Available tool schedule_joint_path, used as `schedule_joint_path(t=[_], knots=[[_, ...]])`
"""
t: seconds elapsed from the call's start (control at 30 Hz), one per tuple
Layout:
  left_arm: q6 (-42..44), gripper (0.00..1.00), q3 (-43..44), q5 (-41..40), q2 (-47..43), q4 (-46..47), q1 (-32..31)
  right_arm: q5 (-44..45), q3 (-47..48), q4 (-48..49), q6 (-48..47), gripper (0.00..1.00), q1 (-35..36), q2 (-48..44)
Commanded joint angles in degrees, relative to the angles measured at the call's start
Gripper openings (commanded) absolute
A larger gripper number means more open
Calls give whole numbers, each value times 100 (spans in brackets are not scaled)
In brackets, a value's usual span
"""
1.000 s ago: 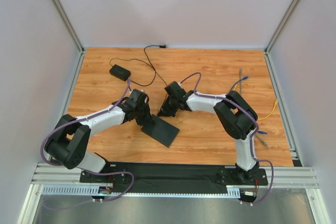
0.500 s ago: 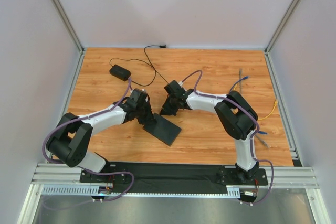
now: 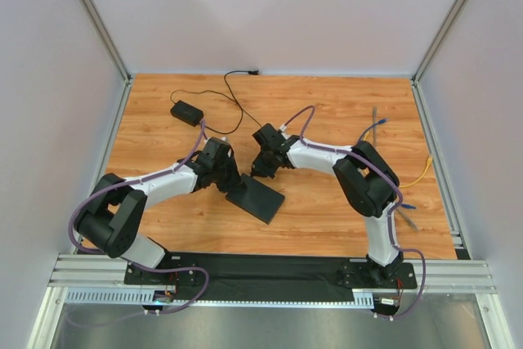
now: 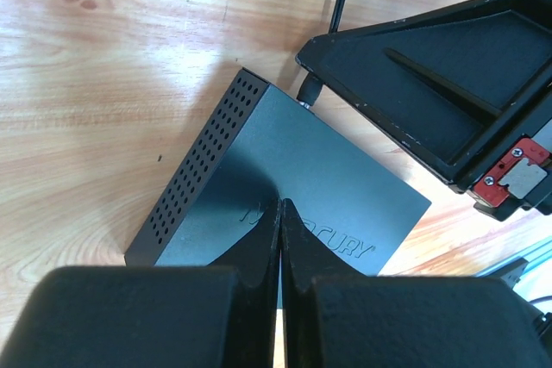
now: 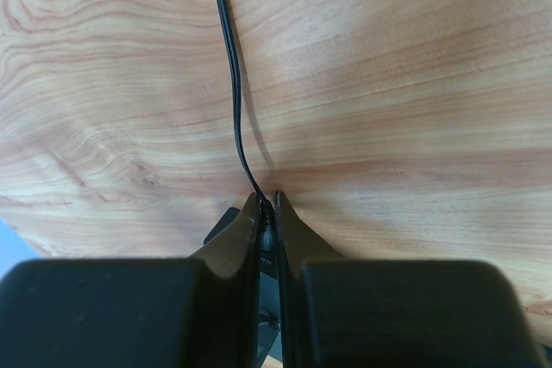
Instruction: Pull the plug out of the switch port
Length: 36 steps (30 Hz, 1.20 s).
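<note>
The switch point(image 3: 257, 197) is a flat black box lying at an angle at mid-table; its top and vented side fill the left wrist view point(image 4: 259, 178). My left gripper point(image 3: 228, 181) is shut, with its closed tips point(image 4: 281, 204) resting on the switch's lid. The plug point(image 4: 308, 90) sits at the switch's far edge, and its thin black cable point(image 5: 231, 66) runs away across the wood. My right gripper point(image 3: 261, 170) is shut on the plug point(image 5: 269, 217), and a corner of the switch point(image 5: 221, 225) shows beneath the fingers. I cannot tell whether the plug has left the port.
A small black power adapter point(image 3: 186, 112) lies at the far left, its cable looping toward the back wall. Loose blue point(image 3: 372, 128) and yellow point(image 3: 421, 173) cables lie at the right edge. The right gripper's body point(image 4: 448, 84) stands close over the switch's far corner.
The switch has slid slightly toward the far side and the right, with both grippers moving along with it. Both grippers stay shut.
</note>
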Motion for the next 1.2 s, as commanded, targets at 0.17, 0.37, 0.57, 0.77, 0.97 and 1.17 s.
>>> schedule_joint_path(t=[0.17, 0.37, 0.57, 0.77, 0.97, 1.17], knots=[[249, 0, -520, -592, 660, -1286, -73, 1067, 251, 273, -209, 0, 70, 52], [214, 0, -572, -487, 669, -1207, -73, 1393, 891, -165, -560, 0, 35, 165], [231, 0, -572, -548, 520, -1294, -73, 1287, 902, -80, -666, 0, -27, 79], [301, 0, -563, -557, 204, -1373, -64, 1226, 953, 166, -1517, 0, -97, -246], [442, 0, -265, -838, -727, -1943, -73, 419, 1305, 597, -3099, 0, -237, -266], [582, 0, 236, -986, -1949, -2603, -73, -734, 1797, 1238, -3654, 0, -510, 235]])
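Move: The power plug is already pinched in my right fingers, its port in the switch's far edge about 2 cm back and 1 cm left of them; the switch's middle is roughly 7 cm straight back. The black adapter lies some 20 cm ahead and 19 cm left. My shut left fingertips rest on top of the switch, its middle about 2 cm back and 4 cm right of them, the plug about 5 cm ahead and 3 cm right, slightly lower. While my left fingertips keep holding the switch down, I pull the pinched plug low and straight out of its port, forward and a little right, then carry it up and farther out, about 9 cm each way in all, swinging the fingertips outward and turning counter-clockwise. Late on, my left hand lifts off and backs away left and towards me, some 6 cm. ##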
